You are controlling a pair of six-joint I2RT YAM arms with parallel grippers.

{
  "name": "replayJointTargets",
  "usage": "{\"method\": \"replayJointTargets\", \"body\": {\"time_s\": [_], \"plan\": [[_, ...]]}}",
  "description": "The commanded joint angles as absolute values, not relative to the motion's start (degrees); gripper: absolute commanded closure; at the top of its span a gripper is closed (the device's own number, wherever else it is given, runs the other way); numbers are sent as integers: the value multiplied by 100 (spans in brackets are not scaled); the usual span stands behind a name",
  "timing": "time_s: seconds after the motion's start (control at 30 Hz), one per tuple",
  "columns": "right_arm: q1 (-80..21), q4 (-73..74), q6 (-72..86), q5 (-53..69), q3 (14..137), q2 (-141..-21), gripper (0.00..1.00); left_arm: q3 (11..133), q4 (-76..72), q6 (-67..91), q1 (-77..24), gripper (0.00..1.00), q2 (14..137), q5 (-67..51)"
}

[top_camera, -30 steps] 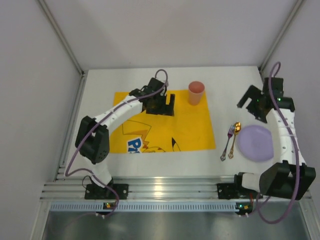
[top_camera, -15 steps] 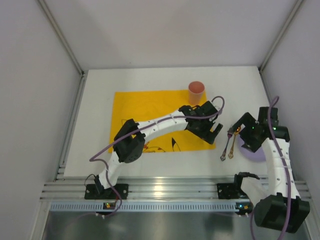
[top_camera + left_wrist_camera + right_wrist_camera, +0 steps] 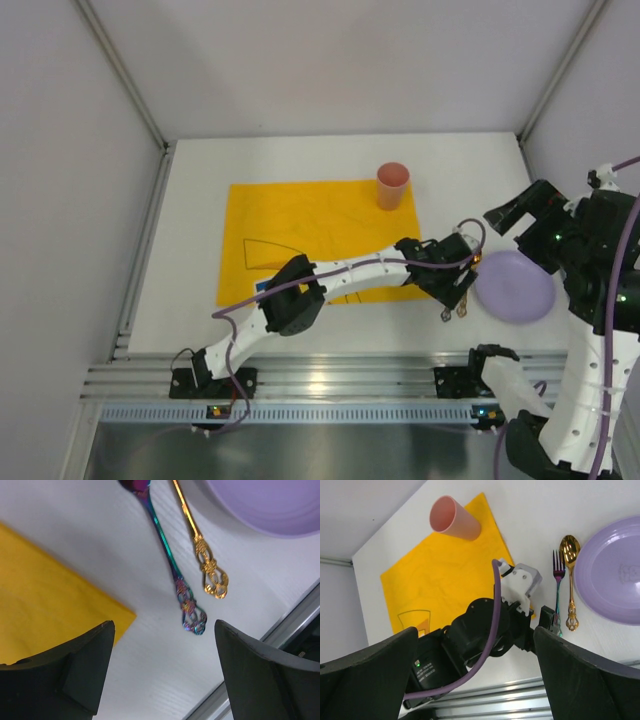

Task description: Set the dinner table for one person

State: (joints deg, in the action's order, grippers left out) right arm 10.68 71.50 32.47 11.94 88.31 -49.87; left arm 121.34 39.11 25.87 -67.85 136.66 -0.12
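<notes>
On the white dinner table (image 3: 190, 270) lies a yellow placemat (image 3: 310, 225), with a pink cup (image 3: 392, 185) standing at its back right corner. Right of the mat are an iridescent fork (image 3: 189, 611), a gold spoon (image 3: 212, 575) and a purple plate (image 3: 515, 285). My left gripper (image 3: 458, 288) reaches across to the cutlery. It hovers open just above the table, near the fork's handle end, with nothing between its fingers (image 3: 75, 670). My right gripper (image 3: 522, 218) is raised high above the plate, open and empty. From there it looks down on the left arm (image 3: 485, 630).
The left arm (image 3: 350, 275) stretches low over the placemat's front right corner. A metal rail (image 3: 330, 380) runs along the table's near edge, close to the cutlery handles. Grey walls close in the left, back and right sides.
The left arm swung from the back of the placemat rightward to the fork and spoon, its jaws narrowing slightly. The right arm dipped toward the plate, then rose high.
</notes>
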Motion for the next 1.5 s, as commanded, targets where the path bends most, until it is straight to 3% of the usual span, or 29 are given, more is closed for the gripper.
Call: {"method": "replayJointTargets", "body": {"time_s": [0.0,0.5,0.7,0.77,0.87,0.97,1.07,1.1,1.2,1.23,1.3,1.33,1.47], "plan": [[1055,8225,2805,1178,8982,-4966,0,12769,3420,2751,-6961,15,14035,280],[809,8569,2444,958,9053,-4834,0,13790,2751,2488,-7031,35,15275,1836],[563,8534,2382,686,8912,-4922,0,13677,2918,2557,-6952,62,15390,1793],[484,8525,2373,581,8921,-4974,0,13536,2918,2619,-6935,76,15381,1697],[378,8499,2355,475,8868,-5010,0,13351,2953,2654,-6926,85,15425,1503],[299,8481,2329,431,8824,-5036,0,13324,3041,2628,-6934,84,15504,1485],[229,8464,2329,396,8816,-5027,0,13342,3155,2575,-6943,70,15592,1547],[202,8455,2320,378,8798,-5027,0,13342,3216,2558,-6935,57,15635,1556],[167,8446,2312,378,8771,-5045,0,13333,3409,2531,-6943,55,15706,1617],[158,8446,2312,387,8780,-5045,0,13350,3462,2531,-6952,70,15715,1652],[149,8429,2312,395,8798,-5071,0,13342,3577,2496,-6961,86,15732,1775],[141,8420,2312,387,8807,-5071,0,13342,3690,2496,-6961,100,15724,1828],[141,8394,2312,352,8824,-5098,0,13220,3832,2452,-6961,100,15374,2021]]}}
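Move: The fork lies to the right of the left hand and a little ahead: its middle is about 5 cm right, 3 cm farther out and 4 cm below. The spoon is beside it, some 8 cm right and 4 cm ahead of that hand; the purple plate's middle is roughly 19 cm right and 3 cm ahead. From the right hand, high up, the fork is about 4 cm ahead, 6 cm left and 33 cm down. The left hand sinks nearly 4 cm and goes about 6 cm right, then about as far forward along the fork to its neck, fingertips swinging forward some 15 degrees while the fingers close, part again partway, then shut and pinch the neck just below the tines. The right hand, open and empty, eases down about 3 cm and slightly back, clear of everything. ##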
